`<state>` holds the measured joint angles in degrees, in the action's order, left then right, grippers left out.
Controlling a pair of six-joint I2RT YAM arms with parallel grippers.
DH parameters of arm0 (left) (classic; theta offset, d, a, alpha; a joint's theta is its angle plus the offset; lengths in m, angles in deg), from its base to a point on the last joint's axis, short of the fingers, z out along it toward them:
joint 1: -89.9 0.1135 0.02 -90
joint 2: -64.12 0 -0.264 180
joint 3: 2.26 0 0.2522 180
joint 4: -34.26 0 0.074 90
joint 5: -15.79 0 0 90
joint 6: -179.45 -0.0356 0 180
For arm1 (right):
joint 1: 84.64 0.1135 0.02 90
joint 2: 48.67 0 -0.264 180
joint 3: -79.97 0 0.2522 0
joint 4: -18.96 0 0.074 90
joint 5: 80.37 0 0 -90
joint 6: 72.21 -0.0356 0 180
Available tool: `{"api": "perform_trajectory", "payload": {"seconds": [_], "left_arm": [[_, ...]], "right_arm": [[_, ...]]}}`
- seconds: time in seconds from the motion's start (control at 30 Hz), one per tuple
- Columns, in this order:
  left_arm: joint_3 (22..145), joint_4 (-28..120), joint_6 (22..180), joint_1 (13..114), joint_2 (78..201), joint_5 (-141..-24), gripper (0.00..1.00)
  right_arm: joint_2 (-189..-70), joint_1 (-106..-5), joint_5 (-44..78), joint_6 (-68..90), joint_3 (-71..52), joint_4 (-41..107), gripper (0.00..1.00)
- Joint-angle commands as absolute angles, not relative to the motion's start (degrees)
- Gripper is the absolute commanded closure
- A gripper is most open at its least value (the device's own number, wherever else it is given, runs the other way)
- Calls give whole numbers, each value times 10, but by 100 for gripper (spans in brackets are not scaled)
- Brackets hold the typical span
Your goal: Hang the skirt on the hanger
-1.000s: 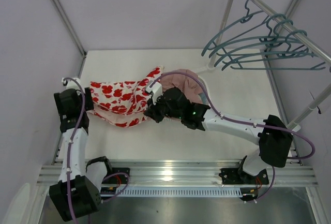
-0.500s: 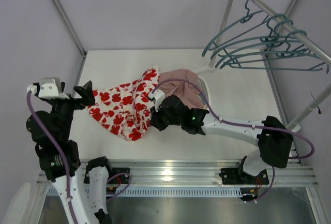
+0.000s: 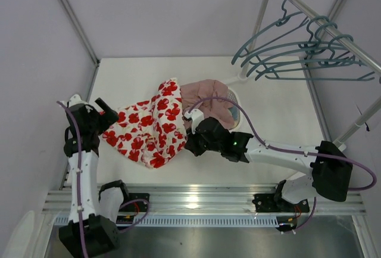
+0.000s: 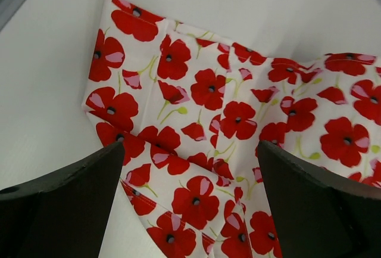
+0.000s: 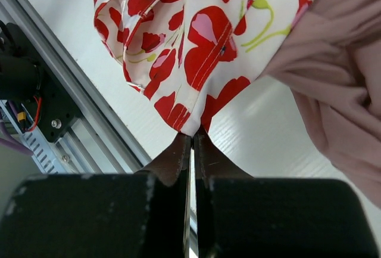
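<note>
The skirt [image 3: 149,128], white with red poppies, lies crumpled on the white table, left of centre. My right gripper [image 3: 189,145] is shut on a hem corner at the skirt's right side; in the right wrist view the cloth [image 5: 202,37] is pinched at the gripper [image 5: 192,134]. My left gripper [image 3: 105,112] hovers over the skirt's left end, open wide. In the left wrist view it [image 4: 190,151] has the flowered skirt [image 4: 226,109] below the gap between its fingers and grips nothing. The hanger [image 3: 280,22] hangs with several like it on the rack at the upper right.
A dusty-pink garment [image 3: 208,96] lies against the skirt's far right side, partly over a round white object [image 3: 234,113]. The rack's bar [image 3: 351,52] crosses the upper right corner. A metal rail [image 3: 196,198] runs along the table's near edge. Grey walls enclose the table.
My right gripper has dragged its skirt corner towards the near edge, swinging the cloth round. The left arm lifted off the skirt's left end, then came back down to hover over it.
</note>
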<state>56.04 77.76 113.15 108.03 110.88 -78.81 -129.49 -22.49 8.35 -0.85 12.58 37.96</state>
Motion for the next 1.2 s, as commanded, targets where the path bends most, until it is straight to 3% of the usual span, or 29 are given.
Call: {"api": "perform_trajectory", "payload": {"seconds": [0.0,0.27,0.43,0.63,0.7,0.8,0.83,0.93,1.17], "left_arm": [[568,718,1185,1084,1132,-747,0],[536,705,1178,1050,1198,-683,1],[536,693,1184,1049,1242,-603,0],[567,655,1178,1067,1327,-592,1],[578,650,1179,1068,1347,-594,1],[581,652,1184,1068,1375,-612,0],[578,651,1188,1069,1376,-614,0],[562,659,1200,1070,1359,-602,2],[522,709,1267,1126,1258,-573,4]], "right_arm": [[-1267,-222,69,-29,150,361,100],[-1290,-222,62,-45,179,379,100],[-1259,-239,21,-45,187,426,100],[-1222,-264,29,-37,205,459,100],[-1218,-265,40,-33,201,482,88],[-1210,-266,58,-23,159,531,54],[-1206,-265,70,-17,130,539,38],[-1190,-265,85,-14,83,557,24],[-1225,-236,156,7,-1,460,19]]}}
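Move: The right hand already holds the skirt's near right corner; the table spot for it lies about 7 cm to its right and 8 cm below, level ahead. The pink cloth is some 16 cm ahead and 7 cm right of this hand, 6 cm lower. From the open left hand, the skirt's far left corner lies roughly 4 cm ahead, 2 cm left and 14 cm below. Right hand takes skirt's held corner 7 cm right and down, releases, rises; open left sinks some 9 cm leftwards. ##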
